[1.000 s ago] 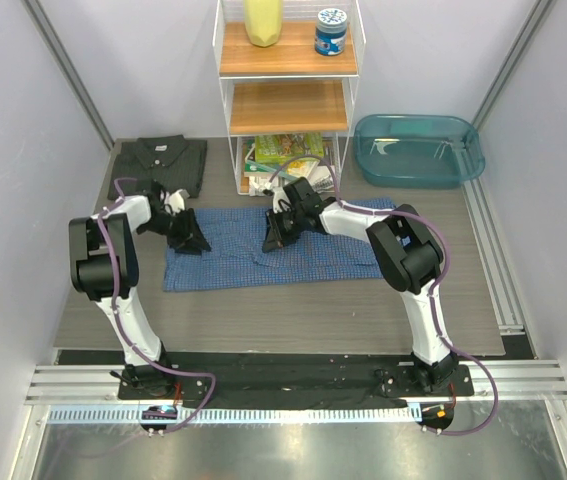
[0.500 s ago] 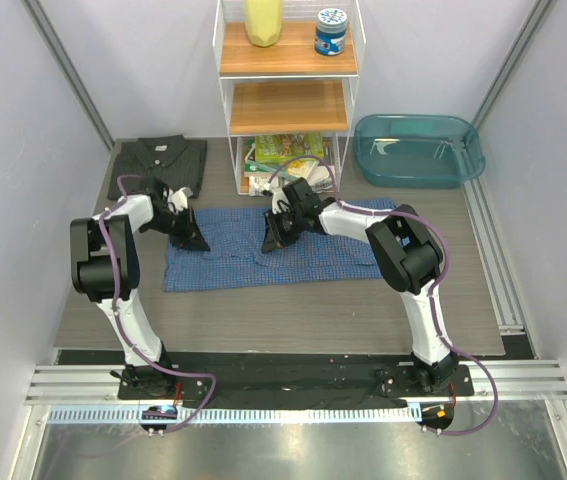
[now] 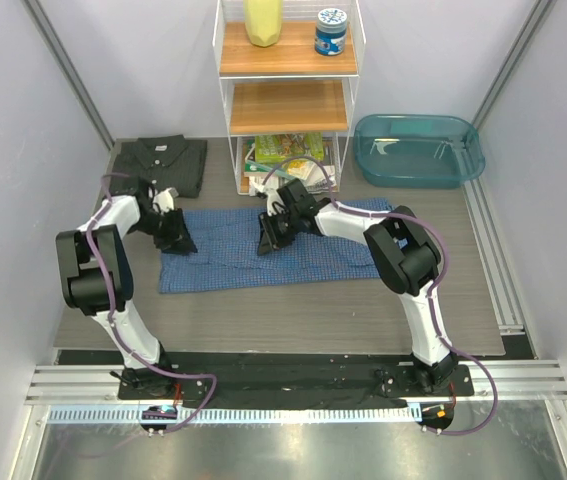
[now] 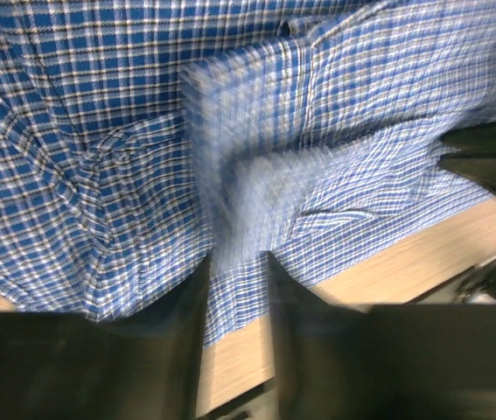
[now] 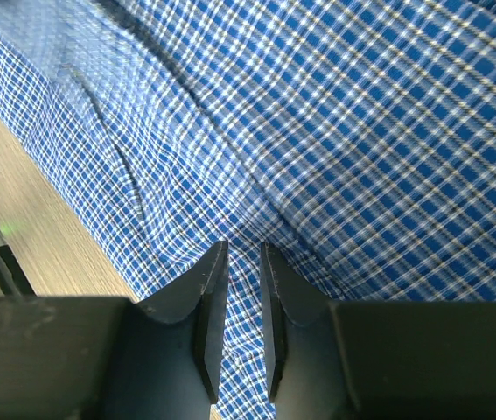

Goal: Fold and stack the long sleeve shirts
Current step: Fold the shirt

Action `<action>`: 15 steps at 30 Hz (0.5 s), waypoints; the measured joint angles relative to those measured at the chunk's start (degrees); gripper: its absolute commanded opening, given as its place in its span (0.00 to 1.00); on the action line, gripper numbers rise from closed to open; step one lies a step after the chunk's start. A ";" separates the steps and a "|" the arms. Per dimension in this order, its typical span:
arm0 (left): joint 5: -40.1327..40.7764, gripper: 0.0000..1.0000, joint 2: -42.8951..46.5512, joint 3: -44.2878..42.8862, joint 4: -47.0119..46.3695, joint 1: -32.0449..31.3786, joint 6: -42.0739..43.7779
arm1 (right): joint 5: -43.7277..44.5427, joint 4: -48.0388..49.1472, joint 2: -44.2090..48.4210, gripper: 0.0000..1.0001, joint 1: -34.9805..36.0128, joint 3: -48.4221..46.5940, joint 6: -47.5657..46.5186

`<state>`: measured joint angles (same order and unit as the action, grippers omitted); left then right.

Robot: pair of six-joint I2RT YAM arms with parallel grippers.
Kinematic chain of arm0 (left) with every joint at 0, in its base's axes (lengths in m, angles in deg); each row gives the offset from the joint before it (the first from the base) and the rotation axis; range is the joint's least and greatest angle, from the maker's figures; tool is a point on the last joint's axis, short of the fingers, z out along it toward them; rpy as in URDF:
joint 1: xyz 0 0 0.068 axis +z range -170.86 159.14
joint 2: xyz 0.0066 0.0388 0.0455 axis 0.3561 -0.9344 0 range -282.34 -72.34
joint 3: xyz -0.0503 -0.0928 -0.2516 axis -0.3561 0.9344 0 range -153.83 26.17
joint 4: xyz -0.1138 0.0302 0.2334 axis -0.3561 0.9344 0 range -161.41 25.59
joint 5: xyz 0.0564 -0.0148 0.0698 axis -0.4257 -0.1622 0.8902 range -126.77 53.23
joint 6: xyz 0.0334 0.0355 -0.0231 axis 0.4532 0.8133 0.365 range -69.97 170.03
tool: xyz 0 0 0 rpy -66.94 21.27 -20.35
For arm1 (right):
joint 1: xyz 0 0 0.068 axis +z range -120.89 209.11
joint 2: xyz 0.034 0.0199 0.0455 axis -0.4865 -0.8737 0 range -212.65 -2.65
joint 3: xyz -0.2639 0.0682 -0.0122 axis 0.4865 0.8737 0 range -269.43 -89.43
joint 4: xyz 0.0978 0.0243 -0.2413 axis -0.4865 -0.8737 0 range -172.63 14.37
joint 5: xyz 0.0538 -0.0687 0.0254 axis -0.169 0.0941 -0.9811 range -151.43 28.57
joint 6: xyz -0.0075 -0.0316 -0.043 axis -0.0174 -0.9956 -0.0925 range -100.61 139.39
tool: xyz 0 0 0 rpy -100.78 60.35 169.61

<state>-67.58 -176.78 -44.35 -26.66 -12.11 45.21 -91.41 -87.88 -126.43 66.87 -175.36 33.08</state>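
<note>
One of the long sleeve shirts, blue with a fine check [image 3: 308, 255], lies spread flat across the middle of the table. The other, dark charcoal grey [image 3: 158, 165], lies folded at the back left. My left gripper [image 3: 175, 236] is low over the blue shirt's left end. In the left wrist view its fingers [image 4: 237, 262] stand a narrow gap apart, with checked cloth [image 4: 99, 131] and table showing between them. My right gripper [image 3: 268, 237] is over the shirt's middle. Its jaws [image 5: 243, 249] are slightly apart just above flat cloth [image 5: 361, 131] and pinch nothing.
A white wire shelf with wooden boards [image 3: 288, 105] stands at the back centre, with packets [image 3: 288, 152] on its lowest level. A yellow item [image 3: 263, 20] and a blue jar [image 3: 331, 32] stand on top. A teal plastic tub [image 3: 418, 150] sits at the back right.
The left gripper has shifted a little to the left. The left arm's elbow has swung left and the blue shirt's left end has moved slightly left with it. The right gripper's jaws have parted slightly.
</note>
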 measured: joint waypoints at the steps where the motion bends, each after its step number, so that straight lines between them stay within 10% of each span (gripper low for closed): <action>1: 0.33 0.52 0.07 0.20 0.04 0.02 0.26 | 0.09 -0.07 -0.02 0.27 0.02 0.00 -0.04; 10: -2.75 0.99 0.04 0.33 0.70 8.81 3.04 | -0.09 -1.14 -0.02 0.26 0.02 -0.22 -0.44; 15: -3.50 0.93 -2.99 -3.87 5.18 13.40 8.48 | -1.01 -1.60 0.00 0.26 0.07 -1.09 -0.07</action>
<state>-71.07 -179.78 -48.22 -21.48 1.29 53.69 -92.41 -89.48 -126.43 66.93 -176.46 33.02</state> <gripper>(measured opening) 0.993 0.264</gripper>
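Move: The shirt's left end lies about 8 cm to the left of the left hand, level with it front to back and roughly 4 cm below. The folded dark shirt is some 20 cm ahead and 9 cm left of that hand, and the right gripper some 16 cm to its right, also level. From the right hand, the same shirt end is about 25 cm left, level front to back and barely lower. Leftwards and nearly level, slowly at first and then quickly, the left hand travels about 7 cm across the shirt to its left edge, fingers spreading from slightly parted to wide open and freeing the small raised fold at their tips. The right hand stays almost still over the middle of the shirt, fingertips on the cloth and their gap unchanged. ##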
